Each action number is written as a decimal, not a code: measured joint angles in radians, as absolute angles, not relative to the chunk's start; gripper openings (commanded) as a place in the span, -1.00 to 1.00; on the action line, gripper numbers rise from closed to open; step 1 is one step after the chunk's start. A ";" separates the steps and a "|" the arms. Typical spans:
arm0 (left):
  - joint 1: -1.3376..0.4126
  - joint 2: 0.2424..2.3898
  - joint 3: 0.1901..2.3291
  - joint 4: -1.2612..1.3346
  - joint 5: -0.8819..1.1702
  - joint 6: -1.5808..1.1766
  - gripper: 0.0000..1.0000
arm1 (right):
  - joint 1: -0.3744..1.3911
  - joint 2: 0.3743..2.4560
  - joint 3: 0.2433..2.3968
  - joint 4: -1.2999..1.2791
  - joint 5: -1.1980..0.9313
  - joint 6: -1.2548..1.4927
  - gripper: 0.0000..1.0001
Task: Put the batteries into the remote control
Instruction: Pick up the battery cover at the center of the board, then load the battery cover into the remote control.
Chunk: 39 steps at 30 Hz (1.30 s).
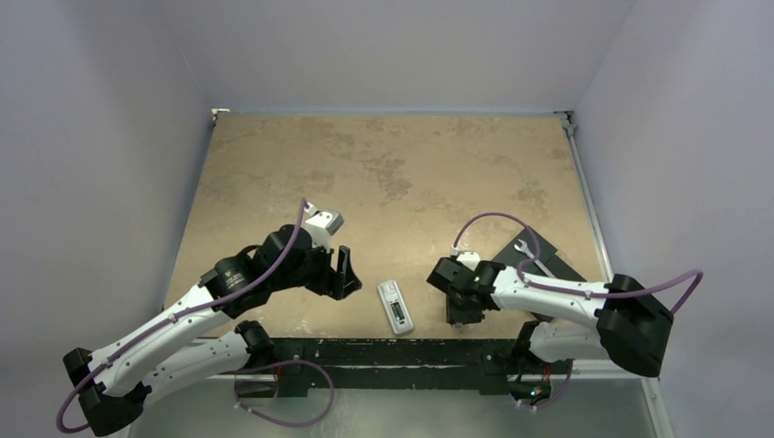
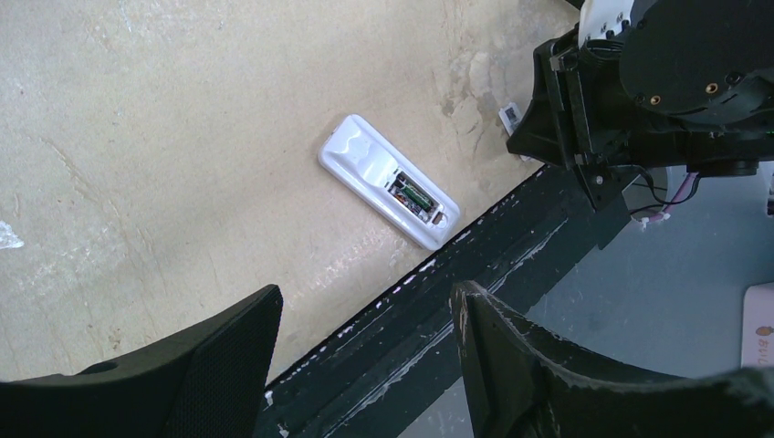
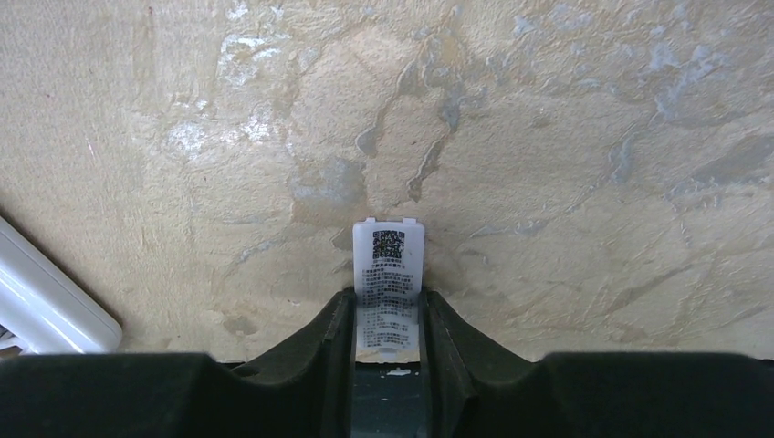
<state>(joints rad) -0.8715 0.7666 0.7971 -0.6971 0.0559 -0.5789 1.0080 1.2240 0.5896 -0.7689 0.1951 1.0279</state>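
The white remote control (image 1: 395, 306) lies back up near the table's front edge, between the two arms. Its compartment (image 2: 413, 196) is uncovered, and something dark with green shows inside; I cannot tell if these are the batteries. The small white cover piece (image 3: 390, 251) with a printed label lies flat on the table right of the remote. My right gripper (image 3: 387, 297) is down over it, with a finger pressed against each long side. My left gripper (image 2: 365, 301) hangs open and empty left of the remote, over the tabletop. The remote's corner (image 3: 46, 306) shows at the right wrist view's left.
A black strip (image 1: 383, 351) runs along the table's near edge just below the remote. A dark flat plate (image 1: 548, 260) lies behind the right arm. The tan tabletop (image 1: 392, 173) stretches back to the walls.
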 measured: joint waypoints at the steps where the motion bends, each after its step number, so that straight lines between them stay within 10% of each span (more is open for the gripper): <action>1: -0.871 0.767 0.797 -0.697 0.056 -0.579 0.37 | 1.012 1.226 0.592 -0.771 0.197 1.029 -0.66; 39: -0.872 0.735 0.797 -0.698 0.047 -0.580 0.37 | 1.223 1.523 1.022 -0.832 0.190 0.971 -0.70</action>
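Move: The right hand already pinches the battery cover by its sides, down at the table. The remote control it goes to lies about 14 cm to the left and 4 cm farther out, at about the same height; its open battery compartment is some 13 cm to the left and 2 cm ahead. The idle left hand hovers with the remote about 11 cm to its right, 1 cm ahead and 16 cm below. Keeping its pinch on the battery cover, the right hand first lifts it about 5 cm clear of the table while swinging left towards the remote. It then carries on left at a nearly level height, some 11 cm in all, and turns about 15 degrees counter-clockwise on the way, bringing the cover in above the compartment's right side with the fingers still pointing down. ##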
